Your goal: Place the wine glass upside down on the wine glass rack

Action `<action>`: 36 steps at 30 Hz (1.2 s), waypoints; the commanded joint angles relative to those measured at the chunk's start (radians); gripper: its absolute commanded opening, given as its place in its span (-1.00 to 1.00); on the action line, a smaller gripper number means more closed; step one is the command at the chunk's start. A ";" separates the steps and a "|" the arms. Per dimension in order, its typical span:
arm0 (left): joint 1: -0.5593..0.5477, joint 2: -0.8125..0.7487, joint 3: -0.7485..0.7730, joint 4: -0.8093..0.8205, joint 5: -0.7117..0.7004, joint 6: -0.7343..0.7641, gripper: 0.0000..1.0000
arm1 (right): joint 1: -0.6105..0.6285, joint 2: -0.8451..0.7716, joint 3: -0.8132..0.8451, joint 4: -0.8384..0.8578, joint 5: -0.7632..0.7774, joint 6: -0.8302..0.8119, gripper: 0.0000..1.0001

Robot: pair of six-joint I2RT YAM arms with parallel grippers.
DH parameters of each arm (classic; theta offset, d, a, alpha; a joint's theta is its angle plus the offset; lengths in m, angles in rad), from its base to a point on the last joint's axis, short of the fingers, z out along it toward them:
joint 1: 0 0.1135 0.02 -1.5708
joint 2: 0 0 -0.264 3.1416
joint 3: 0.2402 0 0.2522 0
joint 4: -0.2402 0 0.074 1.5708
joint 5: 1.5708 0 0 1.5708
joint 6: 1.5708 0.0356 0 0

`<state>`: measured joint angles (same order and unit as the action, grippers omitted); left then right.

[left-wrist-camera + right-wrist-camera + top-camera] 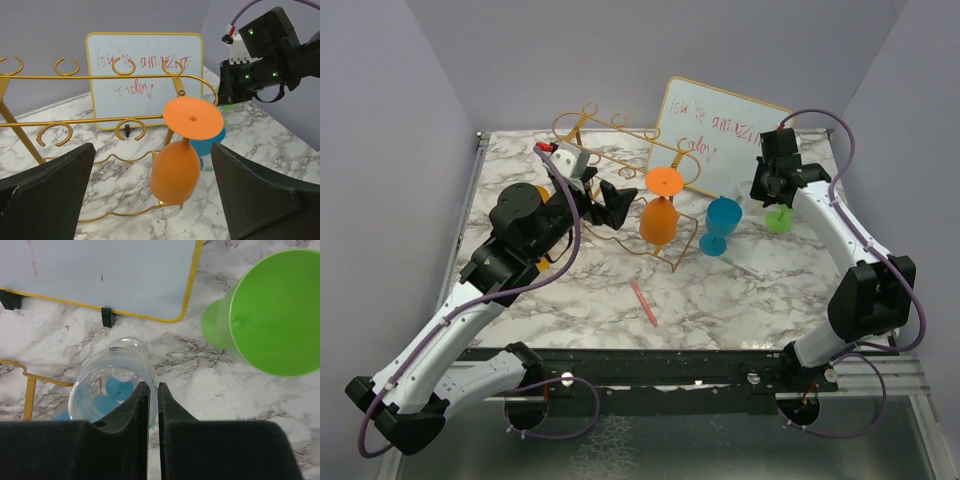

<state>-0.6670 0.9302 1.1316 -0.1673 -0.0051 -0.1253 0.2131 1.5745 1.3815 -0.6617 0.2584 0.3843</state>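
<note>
A clear wine glass [112,385] shows from above in the right wrist view. My right gripper [153,385] is shut on its rim, one finger inside the bowl and one outside. The gold wine glass rack [590,125] stands at the back left, and an orange wine glass [660,212] hangs upside down from it. My left gripper [615,205] is open beside that rack. In its own view the wide jaws frame the orange wine glass [175,170] without touching it. The right gripper [772,200] hovers at the back right, where the clear glass is too faint to make out.
A blue wine glass [722,225] stands upright right of the rack. A green glass [780,218] sits just under the right gripper, close to the clear glass [270,310]. A framed whiteboard [720,140] leans behind them. A pink stick [643,300] lies near the front.
</note>
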 commanded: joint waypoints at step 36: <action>-0.007 0.531 0.499 0.245 0.261 -0.775 0.98 | 0.023 -0.771 -0.322 0.779 -0.017 0.141 -0.99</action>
<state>-0.6670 1.3987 1.5490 0.0124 0.1947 -0.7513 0.2329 0.8680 1.0851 -0.1410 0.2638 0.4637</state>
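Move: My right fingers are already shut on the near rim of the clear wine glass, whose middle lies about 4 cm to their left, 1 cm ahead and 7 cm below. From that hand the rack is some 26 cm left, level ahead; the blue glass stands 8 cm left and 4 cm back, the green one 6 cm right and 1 cm ahead. For my left hand, the clear glass is roughly 24 cm right, 15 cm ahead and 29 cm below. I keep my right pinch on the clear glass's bowl and lift it straight off the table, over 20 cm up and somewhat back, tipping the fingers up by about 50 degrees so the foot swings up. Shortly after, my open left hand sweeps right towards the glass, rising and reaching forward as well, past above the hung orange glass and rolling its left side down. ##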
